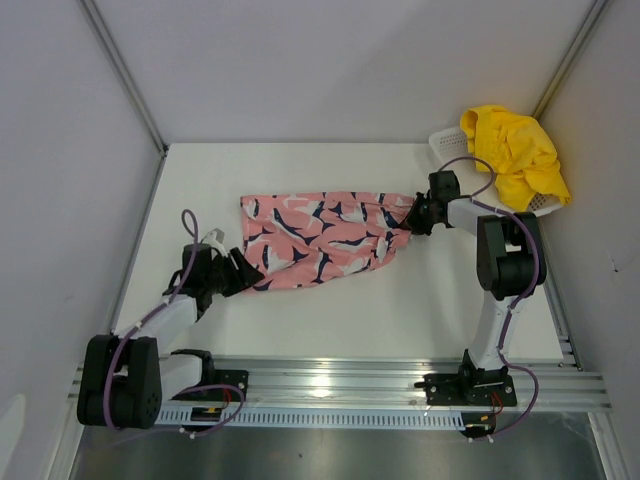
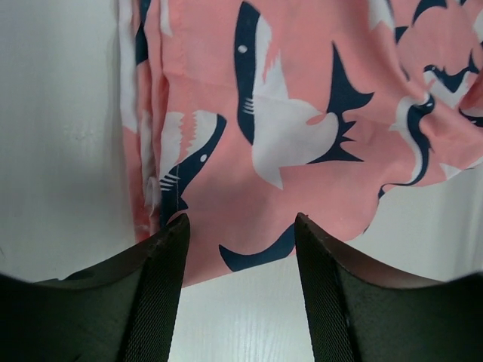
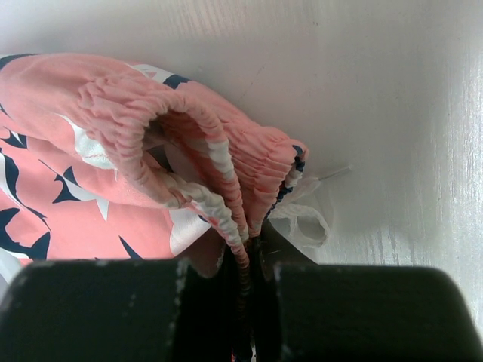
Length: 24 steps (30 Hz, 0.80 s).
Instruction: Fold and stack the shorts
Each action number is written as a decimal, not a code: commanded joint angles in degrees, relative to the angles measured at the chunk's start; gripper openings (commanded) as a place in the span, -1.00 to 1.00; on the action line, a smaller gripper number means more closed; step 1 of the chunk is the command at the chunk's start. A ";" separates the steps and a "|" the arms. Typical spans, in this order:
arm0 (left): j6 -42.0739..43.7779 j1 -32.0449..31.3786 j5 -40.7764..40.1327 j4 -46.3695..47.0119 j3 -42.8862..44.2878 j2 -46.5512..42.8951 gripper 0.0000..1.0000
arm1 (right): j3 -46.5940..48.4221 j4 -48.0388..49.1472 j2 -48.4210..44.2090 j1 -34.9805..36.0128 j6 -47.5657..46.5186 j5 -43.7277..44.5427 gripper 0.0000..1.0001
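The pink shorts [image 1: 320,236] with a navy-and-white print lie spread across the middle of the table. My right gripper [image 1: 413,218] is shut on the gathered elastic waistband [image 3: 226,162] at their right end, and the band is bunched between its fingers [image 3: 253,260]. My left gripper [image 1: 243,268] is at the left leg hem with its jaws apart. The hem's edge [image 2: 241,249] lies just between the two fingertips [image 2: 241,222], untouched by either pad. The yellow shorts [image 1: 512,152] sit crumpled in the basket at the back right.
The white mesh basket [image 1: 446,146] stands in the back right corner, close behind the right arm. A white drawstring loop [image 3: 306,222] lies on the table beside the waistband. Grey walls close in the table's left, back and right sides.
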 commanded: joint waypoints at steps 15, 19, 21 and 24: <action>1.21 -2.77 -3.03 -4.28 2.64 8.34 -0.37 | 0.66 1.23 1.58 -1.18 0.18 -0.98 -1.00; 1.65 -3.65 -4.62 -6.30 2.99 8.08 -0.76 | 0.66 1.41 1.58 -1.62 0.44 -1.42 -1.00; 1.30 -3.74 -6.02 -7.80 2.29 5.89 -0.94 | 1.01 0.80 1.58 -1.88 0.26 -1.24 -1.00; 0.77 -4.79 -9.27 -9.64 1.59 2.46 -1.00 | 1.62 -0.26 1.41 -2.23 -0.26 -0.02 -1.00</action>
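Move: The near-left corner of the shorts lies almost under the left hand, about 1 cm back, 1 cm left and 4 cm below. From this hand the middle of the shorts is some 14 cm ahead and 12 cm right, and their far-left corner 27 cm ahead and 5 cm left, both about 4 cm lower. From the right hand, already holding the waistband end, the near-left corner is roughly 19 cm back, 33 cm left and slightly below. The left hand sinks about 3 cm towards the near-left corner of the shorts, drawing back some 1.5 cm overall and tipping its fingers about 10 degrees steeper, while they go from over half open to fully shut, pinching at the cloth edge. The right hand stays put, keeping its pinch on the gathered waistband at the other end. ##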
